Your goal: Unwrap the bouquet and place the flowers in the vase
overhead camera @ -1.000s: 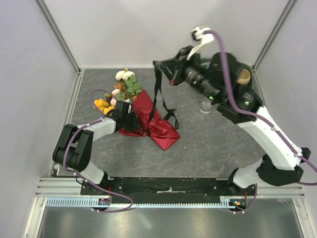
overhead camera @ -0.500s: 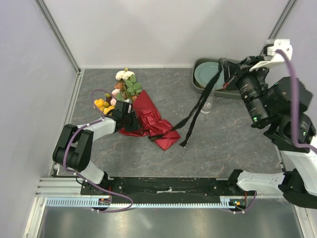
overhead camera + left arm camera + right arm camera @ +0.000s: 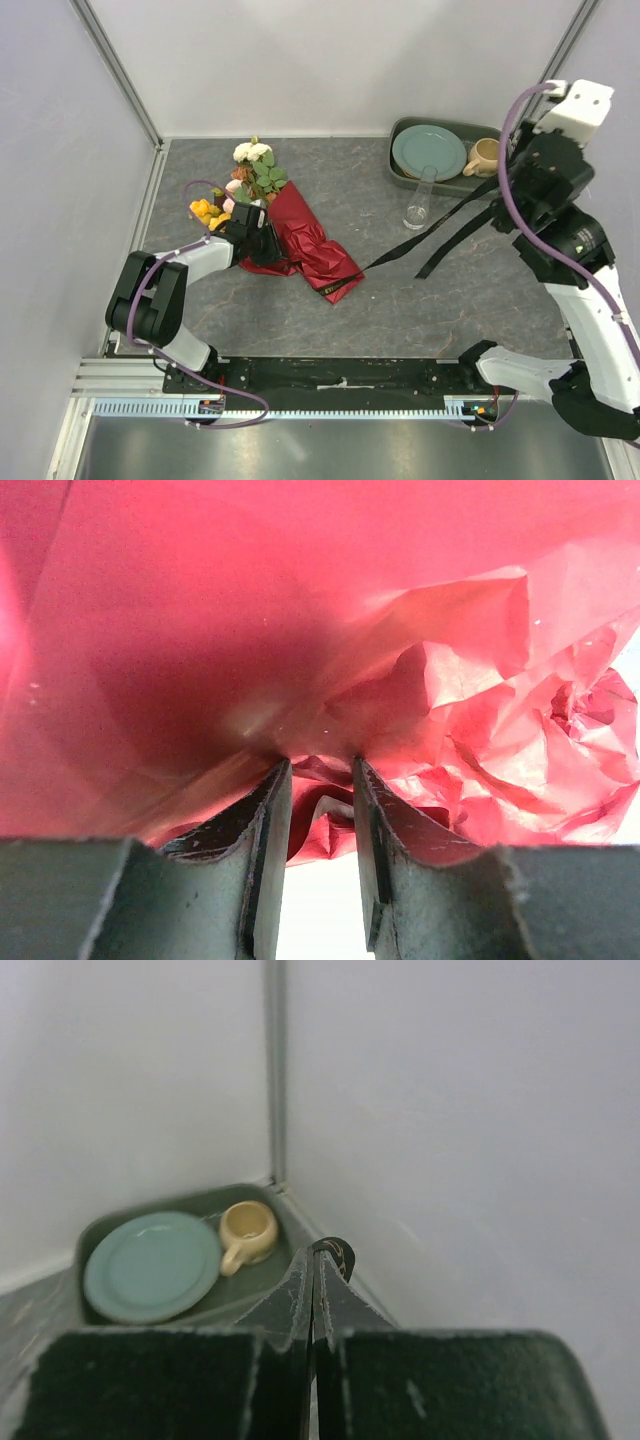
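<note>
The bouquet (image 3: 300,240) lies on the table in crumpled dark red paper, its flowers (image 3: 250,175) pointing to the back left. My left gripper (image 3: 262,245) is shut on the wrapped stems; in the left wrist view its fingers (image 3: 268,820) pinch red paper (image 3: 420,680). My right gripper (image 3: 503,190) is at the far right, shut on the black ribbon (image 3: 400,249), which runs slanting down to the wrap's near end. Its gold-lettered end (image 3: 337,1256) lies on the red paper. The clear vase (image 3: 418,205) stands upright between the two arms.
A dark green tray (image 3: 400,130) in the back right corner holds a teal plate (image 3: 428,152) and a beige mug (image 3: 482,156). The right wall stands close beside the right gripper. The plate (image 3: 150,1265) and mug (image 3: 245,1232) also show in the right wrist view.
My right arm swung from above the middle of the table to the far right, pulling the ribbon out and away from the bouquet. The left gripper and bouquet stayed put.
</note>
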Available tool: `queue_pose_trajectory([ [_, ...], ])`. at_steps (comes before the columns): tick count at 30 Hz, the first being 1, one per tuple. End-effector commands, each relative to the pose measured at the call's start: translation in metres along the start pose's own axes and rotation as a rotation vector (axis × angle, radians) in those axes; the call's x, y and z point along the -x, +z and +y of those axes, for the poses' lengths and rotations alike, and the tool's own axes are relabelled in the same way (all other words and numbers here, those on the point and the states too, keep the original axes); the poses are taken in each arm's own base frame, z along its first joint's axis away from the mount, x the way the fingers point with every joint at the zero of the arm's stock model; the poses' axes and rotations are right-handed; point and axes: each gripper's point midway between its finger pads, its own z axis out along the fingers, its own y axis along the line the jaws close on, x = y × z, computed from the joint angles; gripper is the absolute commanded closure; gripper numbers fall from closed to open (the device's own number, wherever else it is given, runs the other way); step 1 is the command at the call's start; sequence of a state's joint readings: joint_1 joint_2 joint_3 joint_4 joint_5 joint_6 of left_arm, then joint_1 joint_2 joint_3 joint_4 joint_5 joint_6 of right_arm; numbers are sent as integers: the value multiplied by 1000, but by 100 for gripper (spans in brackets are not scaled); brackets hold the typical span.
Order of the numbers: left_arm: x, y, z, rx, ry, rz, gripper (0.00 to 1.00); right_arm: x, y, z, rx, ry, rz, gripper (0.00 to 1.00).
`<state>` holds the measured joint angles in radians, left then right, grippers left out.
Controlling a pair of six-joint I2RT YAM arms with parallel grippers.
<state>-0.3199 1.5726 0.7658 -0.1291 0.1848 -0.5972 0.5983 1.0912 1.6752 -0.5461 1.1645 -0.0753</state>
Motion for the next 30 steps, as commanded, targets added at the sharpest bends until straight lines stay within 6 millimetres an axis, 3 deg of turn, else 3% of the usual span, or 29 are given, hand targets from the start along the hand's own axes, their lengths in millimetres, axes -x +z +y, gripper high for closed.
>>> queue_pose_trajectory([
  [1,14,-9,-9,-21,2,-41,62,30,6,-60,-225,22,-36,100],
  [3,13,-9,-8,-20,0,-41,61,34,11,-77,-284,38,-47,100],
  [7,13,-9,-9,-25,4,-35,61,52,16,-91,-340,57,-68,100],
  [20,12,-7,-10,-29,5,-27,61,111,15,-98,-306,183,-174,100],
  [24,13,-8,-11,-32,8,-30,61,98,18,-93,-298,167,-156,100],
  [25,13,-8,-11,-33,5,-30,61,84,23,-85,-287,140,-134,100],
  [27,13,-8,-11,-34,5,-29,61,71,19,-88,-288,171,-125,100],
  [28,12,-8,-11,-37,5,-28,61,50,26,-78,-286,132,-91,100],
  [30,13,-9,-11,-37,4,-31,60,32,24,-81,-296,170,-81,100],
])
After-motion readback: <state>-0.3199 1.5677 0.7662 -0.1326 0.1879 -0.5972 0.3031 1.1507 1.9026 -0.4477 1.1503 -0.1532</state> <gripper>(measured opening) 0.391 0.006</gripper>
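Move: The shut right fingers hold the black ribbon high over the table; its far end still lies on the red wrapping, whose middle is about 41 cm left, 8 cm ahead and 46 cm below. The glass vase stands about 13 cm left, 17 cm ahead and 42 cm below. From the left hand, resting in the wrapping, the wrapping's middle is roughly 9 cm right and 4 cm ahead, about level. Still pinching the ribbon, the right hand goes about 8 cm right from the wrapping, rises 10, dips 3. ##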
